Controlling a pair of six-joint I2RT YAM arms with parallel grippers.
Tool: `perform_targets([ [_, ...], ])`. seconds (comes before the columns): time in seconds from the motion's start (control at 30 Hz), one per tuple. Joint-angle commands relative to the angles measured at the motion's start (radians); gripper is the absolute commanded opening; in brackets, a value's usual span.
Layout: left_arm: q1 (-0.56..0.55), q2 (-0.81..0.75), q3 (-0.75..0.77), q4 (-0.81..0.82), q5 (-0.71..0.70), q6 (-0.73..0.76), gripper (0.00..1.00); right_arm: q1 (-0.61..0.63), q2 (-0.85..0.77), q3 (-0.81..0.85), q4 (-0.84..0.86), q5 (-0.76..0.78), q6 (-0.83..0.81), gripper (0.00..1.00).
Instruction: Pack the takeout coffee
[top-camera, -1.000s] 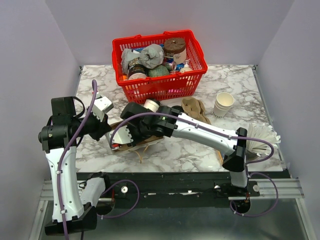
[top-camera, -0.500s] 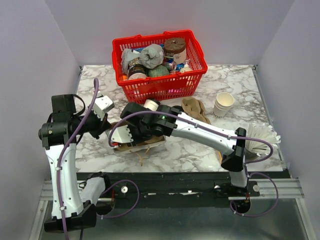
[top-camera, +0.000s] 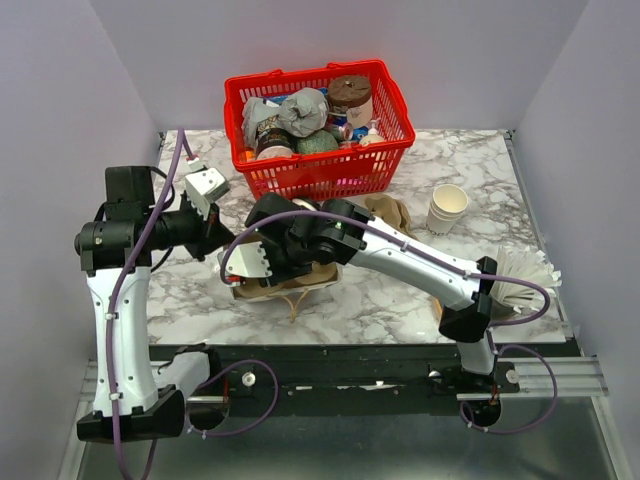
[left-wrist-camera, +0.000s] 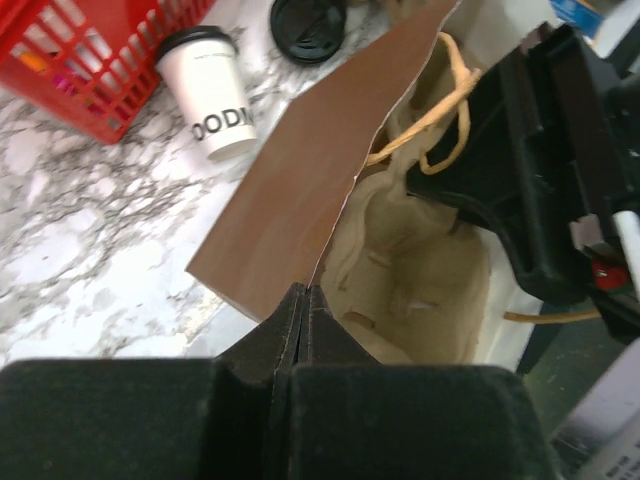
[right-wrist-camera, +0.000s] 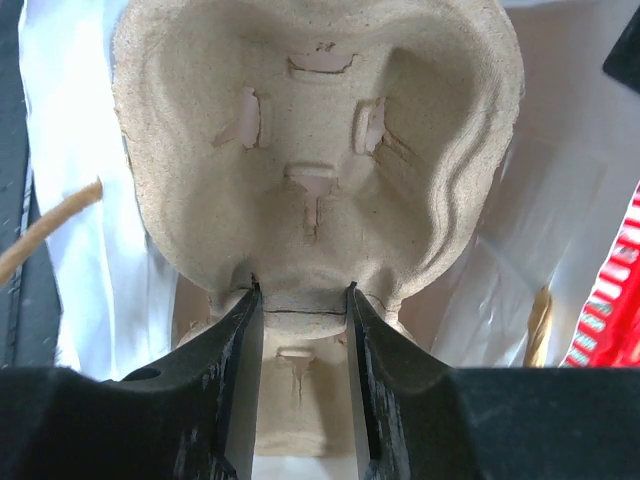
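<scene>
The takeout coffee (left-wrist-camera: 215, 95), a white paper cup with a black lid and dark print, stands on the marble beside the red basket (left-wrist-camera: 75, 55); in the top view the right arm hides it. A brown paper bag (left-wrist-camera: 290, 190) lies with its mouth open. My left gripper (left-wrist-camera: 303, 290) is shut on the bag's near edge, seen from above at the bag's left side (top-camera: 222, 245). Inside the bag sits a pulp cup carrier (right-wrist-camera: 310, 150). My right gripper (right-wrist-camera: 302, 290) is shut on the carrier's centre ridge.
The red basket (top-camera: 320, 170) full of wrapped goods stands at the back. A loose black lid (left-wrist-camera: 308, 15) lies just past the bag. A stack of lidless paper cups (top-camera: 447, 208) stands at the right, with a white fanned paper item (top-camera: 515, 280) near the right front edge.
My left gripper has closed on the bag's edge and shifted a little up and away. The right arm has moved slightly up.
</scene>
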Motion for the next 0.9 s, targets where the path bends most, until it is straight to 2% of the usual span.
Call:
perform_targets([
  [0.0,-0.067,-0.02,0.032,-0.176,0.074,-0.091,0.0,0.008,-0.004,0.062,-0.141,-0.021,0.044,0.01],
  [0.3,-0.147,0.046,0.073,-0.176,0.043,-0.132,0.0,0.013,-0.001,0.105,-0.258,-0.021,0.069,0.0],
  [0.6,-0.158,0.126,0.066,-0.146,-0.029,-0.186,0.0,0.004,-0.007,0.035,-0.226,-0.021,0.035,0.01],
  [0.63,-0.158,0.132,0.066,-0.144,-0.035,-0.19,0.02,0.001,-0.001,0.035,-0.221,-0.021,0.031,0.01],
  [0.67,-0.158,0.144,0.066,-0.144,-0.046,-0.191,0.17,-0.005,0.007,0.038,-0.209,-0.021,0.029,0.01],
  [0.77,-0.155,0.163,0.073,-0.138,-0.067,-0.201,0.46,-0.022,0.03,0.05,-0.201,-0.021,0.015,0.0],
  [0.87,-0.148,0.142,0.067,-0.066,-0.106,-0.244,0.58,-0.045,0.05,0.051,-0.201,-0.067,0.014,0.01],
])
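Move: The left hand is already pinching the paper bag's rim at its far left corner; the bag's middle lies about 11 cm to its right, 5 cm back and a dozen lower. The cup tray sits in the bag, 11 cm right, 4 back and 7 below, held by the right hand, for which the bag's middle is about 6 cm straight below. From the left hand, the takeout cup stands 9 cm right, 10 ahead, 25 below; the black lid 21 right, 11 ahead, 28 below. Still pinching the bag's rim, the left hand carries it about 3 cm to the right, first rising and drawing back a little, then sinking and edging forward as its fingers tip some 15 degrees further down. Only at the end do they open to about half and let go of the rim. The right hand keeps its grip on the cup tray in the bag, easing about 1 cm right and bobbing up and back down. ##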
